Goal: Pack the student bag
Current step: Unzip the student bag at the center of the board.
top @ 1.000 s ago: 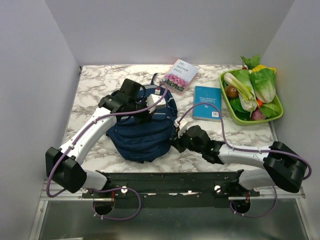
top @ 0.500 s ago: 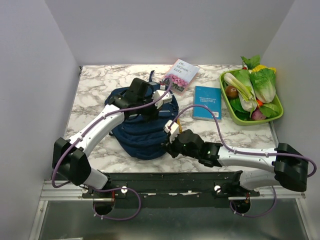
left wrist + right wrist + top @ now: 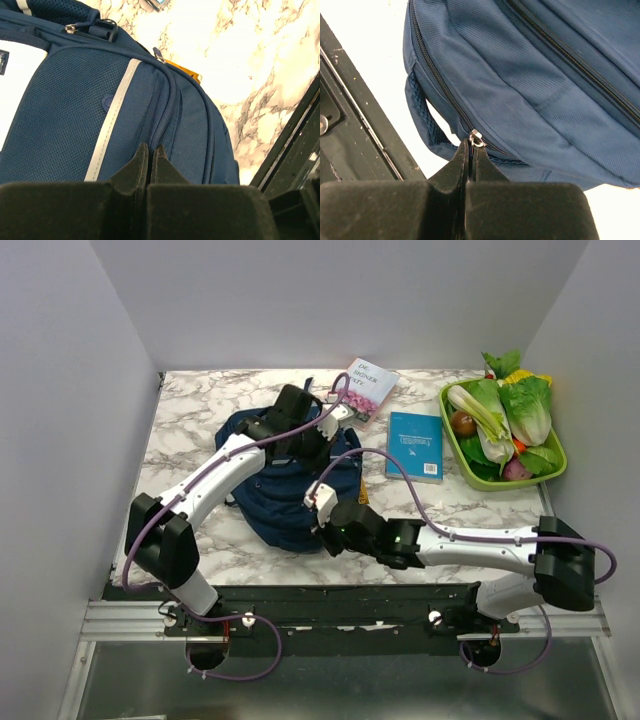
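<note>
The student bag [image 3: 268, 490], navy blue with a pale stripe, lies on the marble table between my two arms. My left gripper [image 3: 314, 446] reaches over its far right side. In the left wrist view its jaws [image 3: 150, 148] are shut, pinching a ridge of bag [image 3: 65, 110] fabric beside a zipper seam. My right gripper [image 3: 322, 528] is at the bag's near right edge. In the right wrist view it [image 3: 471, 146] is shut on a small metal zipper pull [image 3: 476, 138] on the bag [image 3: 535, 65].
A pink-covered book [image 3: 361, 390] and a teal book [image 3: 414, 445] lie behind and right of the bag. A green tray [image 3: 552, 472] of vegetables stands far right. Something orange [image 3: 186, 71] peeks out from under the bag. The black rail [image 3: 330, 600] lines the near edge.
My left arm has swung right and farther back over the bag. My right gripper has travelled left along the bag's near edge, keeping the zipper pull. The bag has shifted back a little.
</note>
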Available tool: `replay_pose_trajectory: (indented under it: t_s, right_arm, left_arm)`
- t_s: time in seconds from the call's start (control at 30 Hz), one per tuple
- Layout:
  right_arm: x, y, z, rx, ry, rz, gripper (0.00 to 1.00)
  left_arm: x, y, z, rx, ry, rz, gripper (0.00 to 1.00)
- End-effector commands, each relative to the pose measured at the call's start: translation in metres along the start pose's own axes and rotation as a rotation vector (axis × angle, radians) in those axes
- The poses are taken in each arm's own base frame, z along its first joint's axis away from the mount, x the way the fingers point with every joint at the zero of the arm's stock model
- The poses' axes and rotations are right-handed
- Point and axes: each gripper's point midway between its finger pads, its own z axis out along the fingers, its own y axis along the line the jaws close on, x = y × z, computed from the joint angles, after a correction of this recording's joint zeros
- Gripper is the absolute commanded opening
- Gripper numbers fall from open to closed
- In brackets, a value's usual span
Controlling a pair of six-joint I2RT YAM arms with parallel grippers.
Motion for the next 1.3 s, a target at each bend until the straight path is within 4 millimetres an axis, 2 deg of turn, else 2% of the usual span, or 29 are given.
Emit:
replay_pose_trajectory:
  t_s: [0.0,0.07,0.17,0.2,0.23,0.27,0.3,0.43,0.5,0.53,0.63,0.67,0.7,0.73,0.77,0.87,0.97,1.0,1.03,1.13,1.27]
  right_arm:
    - [-0.025,0.041,0.007,-0.111,0.005,-0.027,0.01]
    - [-0.035,0.034,0.007,-0.053,0.009,-0.008,0.01]
    - [-0.033,0.006,0.0,0.105,0.019,0.012,0.01]
    - [-0.037,-0.016,-0.006,0.226,0.004,0.03,0.01]
    - [-0.029,-0.028,-0.012,0.284,0.039,0.016,0.01]
    - [-0.028,-0.038,-0.016,0.327,0.041,0.014,0.01]
    - [-0.023,-0.057,-0.021,0.39,0.049,0.029,0.01]
    - [-0.015,-0.098,-0.03,0.424,0.069,0.121,0.01]
    - [-0.015,-0.116,-0.03,0.441,0.066,0.12,0.01]
    - [-0.024,-0.122,-0.028,0.445,0.045,0.12,0.01]
    - [-0.033,-0.143,-0.016,0.474,0.069,0.079,0.01]
    - [-0.045,-0.147,-0.009,0.476,0.059,0.075,0.01]
    - [-0.048,-0.155,-0.006,0.485,0.065,0.076,0.01]
    - [-0.051,-0.159,-0.004,0.488,0.073,0.07,0.01]
    - [-0.063,-0.161,-0.003,0.49,0.057,0.074,0.01]
    - [-0.062,-0.157,0.0,0.47,0.086,0.072,0.01]
    - [-0.058,-0.148,-0.011,0.42,0.075,0.093,0.01]
    - [-0.048,-0.141,-0.011,0.381,0.087,0.092,0.01]
    - [-0.053,-0.138,-0.018,0.367,0.057,0.099,0.01]
    - [-0.042,-0.131,-0.021,0.34,0.103,0.117,0.01]
    - [-0.036,-0.122,-0.013,0.301,0.124,0.127,0.01]
  left_arm:
    - [-0.098,0.027,-0.004,-0.121,-0.305,0.009,0.0]
    - [-0.105,0.03,-0.003,-0.127,-0.319,-0.02,0.0]
    - [-0.111,0.032,0.0,-0.133,-0.33,-0.091,0.0]
    - [-0.111,0.034,0.0,-0.148,-0.332,-0.105,0.0]
    - [-0.111,0.035,-0.002,-0.156,-0.337,-0.122,0.0]
    - [-0.113,0.035,-0.005,-0.166,-0.35,-0.127,0.0]
    - [-0.113,0.036,-0.007,-0.175,-0.359,-0.13,0.0]
    - [-0.116,0.037,-0.033,-0.245,-0.412,-0.135,0.0]
    - [-0.117,0.038,-0.041,-0.265,-0.424,-0.145,0.0]
    - [-0.116,0.036,-0.045,-0.268,-0.429,-0.149,0.0]
    - [-0.111,0.037,-0.046,-0.277,-0.418,-0.168,0.0]
    - [-0.109,0.038,-0.045,-0.283,-0.413,-0.17,0.0]
    - [-0.107,0.04,-0.045,-0.291,-0.409,-0.171,0.0]
    - [-0.101,0.041,-0.042,-0.293,-0.396,-0.174,0.0]
    - [-0.1,0.043,-0.041,-0.295,-0.395,-0.176,0.0]
    - [-0.091,0.049,-0.03,-0.295,-0.366,-0.178,0.0]
    - [-0.085,0.069,-0.018,-0.328,-0.351,-0.18,0.0]
    - [-0.082,0.077,-0.014,-0.339,-0.347,-0.194,0.0]
    - [-0.077,0.09,-0.005,-0.342,-0.335,-0.217,0.0]
    - [-0.078,0.111,0.007,-0.331,-0.345,-0.301,0.0]
    - [-0.095,0.11,0.011,-0.287,-0.407,-0.348,0.0]
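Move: My right fingers hold the zip pull at the student bag's near end. The orange book's edge, sticking out from under the bag, lies about 11 cm ahead and 10 cm right of them; the blue book is roughly 21 cm ahead and 23 cm right. My left hand grips the bag's seam, with the zip pull some 14 cm back and level sideways, and the flower-covered book about 19 cm ahead and 10 cm right. I swing the pinched zip pull away from my base and to the right, some 14 cm out and 8 cm across, then ease it back about 2 cm, my right wrist turning roughly 20 degrees clockwise. Still gripping the seam, my left hand hauls the bag about 11 cm forward, rising 6 cm midway and sinking again, while turning some 25 degrees counter-clockwise. ##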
